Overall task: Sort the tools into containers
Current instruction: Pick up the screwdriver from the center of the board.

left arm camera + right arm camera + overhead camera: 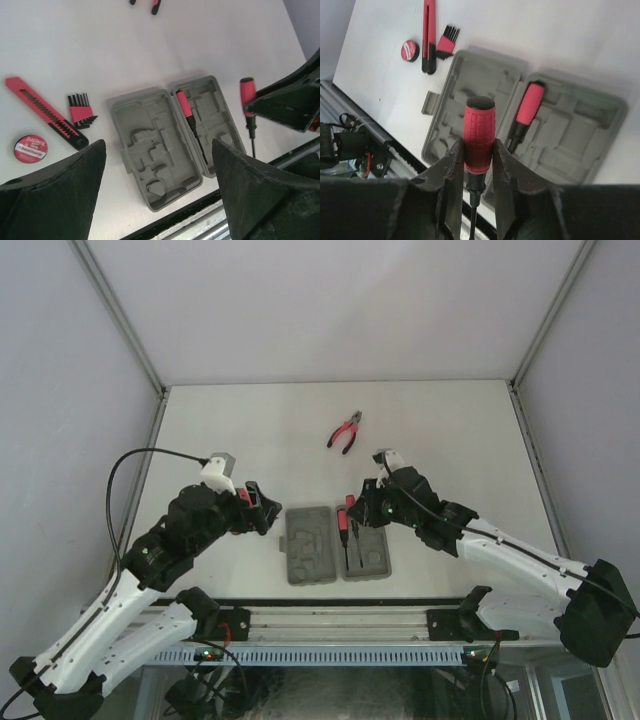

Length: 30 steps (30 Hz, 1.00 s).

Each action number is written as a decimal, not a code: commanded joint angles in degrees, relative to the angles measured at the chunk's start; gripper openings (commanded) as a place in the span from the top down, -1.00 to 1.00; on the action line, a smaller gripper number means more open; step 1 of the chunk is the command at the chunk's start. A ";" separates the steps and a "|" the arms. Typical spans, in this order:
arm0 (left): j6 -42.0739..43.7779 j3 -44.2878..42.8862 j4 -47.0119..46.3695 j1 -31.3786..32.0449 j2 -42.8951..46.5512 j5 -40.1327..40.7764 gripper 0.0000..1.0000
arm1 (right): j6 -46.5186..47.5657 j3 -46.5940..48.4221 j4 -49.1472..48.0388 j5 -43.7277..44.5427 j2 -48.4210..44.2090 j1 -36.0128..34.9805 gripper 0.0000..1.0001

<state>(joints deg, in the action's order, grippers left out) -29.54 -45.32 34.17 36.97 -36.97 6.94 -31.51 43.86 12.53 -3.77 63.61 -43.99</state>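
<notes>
The grey tool case [310, 545] lies open in two halves near the table's front edge. A red-handled screwdriver [342, 526] rests in its right half, at the hinge side [184, 106] [528, 105]. My right gripper [479, 150] is shut on a second red-handled screwdriver [480, 131], held over the case with its shaft pointing toward the table's front edge. My left gripper [157, 145] hangs open above the table just left of the case, holding nothing. The red-handled pliers [346, 431] lie farther back on the table.
Left of the case lie a red-and-black utility knife [45, 112], a red comb-like key set [80, 112] and a small round red disc [31, 146]; my left arm hides them in the top view. The metal rail [330, 615] runs just in front of the case.
</notes>
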 commanded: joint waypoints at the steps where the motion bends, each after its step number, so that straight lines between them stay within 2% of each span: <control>1: -2.85 1.97 -6.47 2.22 0.24 1.04 -0.79 | -7.29 -1.61 -8.57 1.84 -1.53 -3.74 1.00; 7: -7.29 4.13 -10.67 2.85 -0.13 -0.23 -0.79 | -7.56 -3.13 -12.29 5.78 -1.21 -9.22 1.00; 13: -12.04 3.91 -15.48 2.92 -0.86 -2.74 -0.79 | -3.95 -8.42 -24.59 4.64 -1.57 -12.99 0.98; 17: -11.69 3.21 -15.63 3.51 -1.52 -2.87 -0.78 | -2.32 -8.78 -28.86 7.07 -1.69 -15.15 0.99; 20: -11.03 3.83 -15.91 4.00 -1.56 -3.57 -0.76 | -4.14 -8.72 -31.23 8.70 -1.89 -15.54 1.00; 25: -10.61 7.08 -18.91 5.38 -0.02 -6.32 -0.72 | -9.16 -8.63 -31.48 16.43 -3.71 -16.13 1.00; 30: -8.48 7.79 -19.93 9.01 0.13 -7.37 -0.68 | -11.72 -7.87 -33.30 19.58 -5.94 -15.54 1.00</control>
<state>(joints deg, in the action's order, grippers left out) -39.86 -38.02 18.06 43.16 -37.26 1.67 -39.72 34.00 -15.00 11.14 60.29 -59.61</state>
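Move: The right gripper already holds the screwdriver by its red handle, shaft hanging down. The open left gripper, its destination, is about 23 cm to the right gripper's left, level fore and aft and perhaps 5 cm higher. From the right gripper, the second screwdriver in the case is about 9 cm back, 2 cm left and 10 cm below. From the left gripper, the case's empty left half is about 11 cm right, 9 cm back and 16 cm below. Bring the two grippers together over the case. Carry the screwdriver about 6 cm left with the right hand, drawing back some 5 cm, then easing forward about 2 cm and rising 4–5 cm overall, left side rolling up; keep its grip. Slide the left gripper about 6 cm right to meet it, fingers wide open, rolling its left side down some 15 degrees. ##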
